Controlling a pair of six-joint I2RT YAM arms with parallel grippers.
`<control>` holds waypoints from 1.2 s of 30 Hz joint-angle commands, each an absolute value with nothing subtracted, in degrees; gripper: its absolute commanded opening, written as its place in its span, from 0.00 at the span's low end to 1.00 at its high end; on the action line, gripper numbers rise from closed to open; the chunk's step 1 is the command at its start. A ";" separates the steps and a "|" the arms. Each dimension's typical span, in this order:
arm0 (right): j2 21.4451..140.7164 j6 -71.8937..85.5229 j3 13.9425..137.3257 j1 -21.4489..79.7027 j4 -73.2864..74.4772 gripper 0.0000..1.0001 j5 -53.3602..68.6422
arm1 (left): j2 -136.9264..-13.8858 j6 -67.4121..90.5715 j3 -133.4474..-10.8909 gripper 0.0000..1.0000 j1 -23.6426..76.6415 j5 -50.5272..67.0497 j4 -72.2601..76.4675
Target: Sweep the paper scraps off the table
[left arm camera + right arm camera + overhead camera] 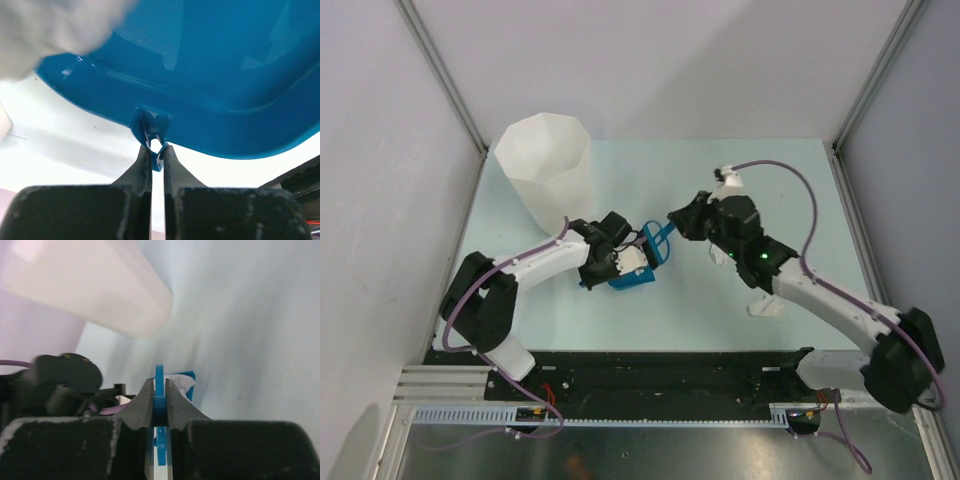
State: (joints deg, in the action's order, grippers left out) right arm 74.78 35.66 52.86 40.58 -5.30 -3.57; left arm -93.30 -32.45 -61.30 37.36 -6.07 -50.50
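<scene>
My left gripper (pixel 617 266) is shut on the handle tab of a blue dustpan (pixel 630 275), which it holds low over the middle of the mint-green table (pixel 700 300). White paper scraps (pixel 631 261) lie in the pan. From the left wrist the pan (pixel 210 75) fills the view, with the left gripper (pixel 156 150) pinching its tab. My right gripper (pixel 674 222) is shut on a blue brush (pixel 660 238) whose end reaches the pan. From the right wrist, the right gripper (pixel 160 390) clamps the brush handle (pixel 159 375). Just beyond, paper scraps (pixel 181 383) sit in the pan's corner.
A tall white faceted bin (pixel 545 170) stands at the back left of the table, close behind the left arm; it also shows as the bin (pixel 95 285) from the right wrist. A small white lump (pixel 765 305) lies by the right forearm. Grey walls enclose the table.
</scene>
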 commanded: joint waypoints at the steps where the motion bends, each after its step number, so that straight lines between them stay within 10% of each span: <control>1: 65.14 33.14 55.19 39.82 -3.43 0.00 -8.08 | -88.86 -32.26 -62.66 0.00 37.62 -4.30 -49.13; 23: 47.55 23.03 54.32 36.83 13.62 0.00 -25.49 | -74.45 -31.99 -92.01 0.00 37.62 -26.53 -53.26; 36: 46.93 23.99 48.78 38.58 12.83 0.00 -23.73 | -89.88 -64.31 -119.06 0.00 15.29 -57.96 -54.23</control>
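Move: Off the left hand, which already grips the loaded dustpan by its handle, the bin stands about 22 cm ahead and 10 cm left, its rim well above the hand; the pan itself extends some 10 cm right and 2 cm ahead. From the right hand, holding the brush, the near scrap lies about 6 cm ahead, 12 cm right and 22 cm below, the far scrap some 11 cm beyond it and 1 cm left of it; the pan is 5 cm back, 10 cm left, 20 cm below. Swinging the dustpan up to the bin, the left hand climbs about 40 cm, edging forward, then sweeps left late on as its wrist tips up some 60 degrees, fingers still shut on the handle. The right hand carries the brush away from the pan, up and right about 14 cm, turning clockwise, then stops going right and sinks a few centimetres near the two scraps. ##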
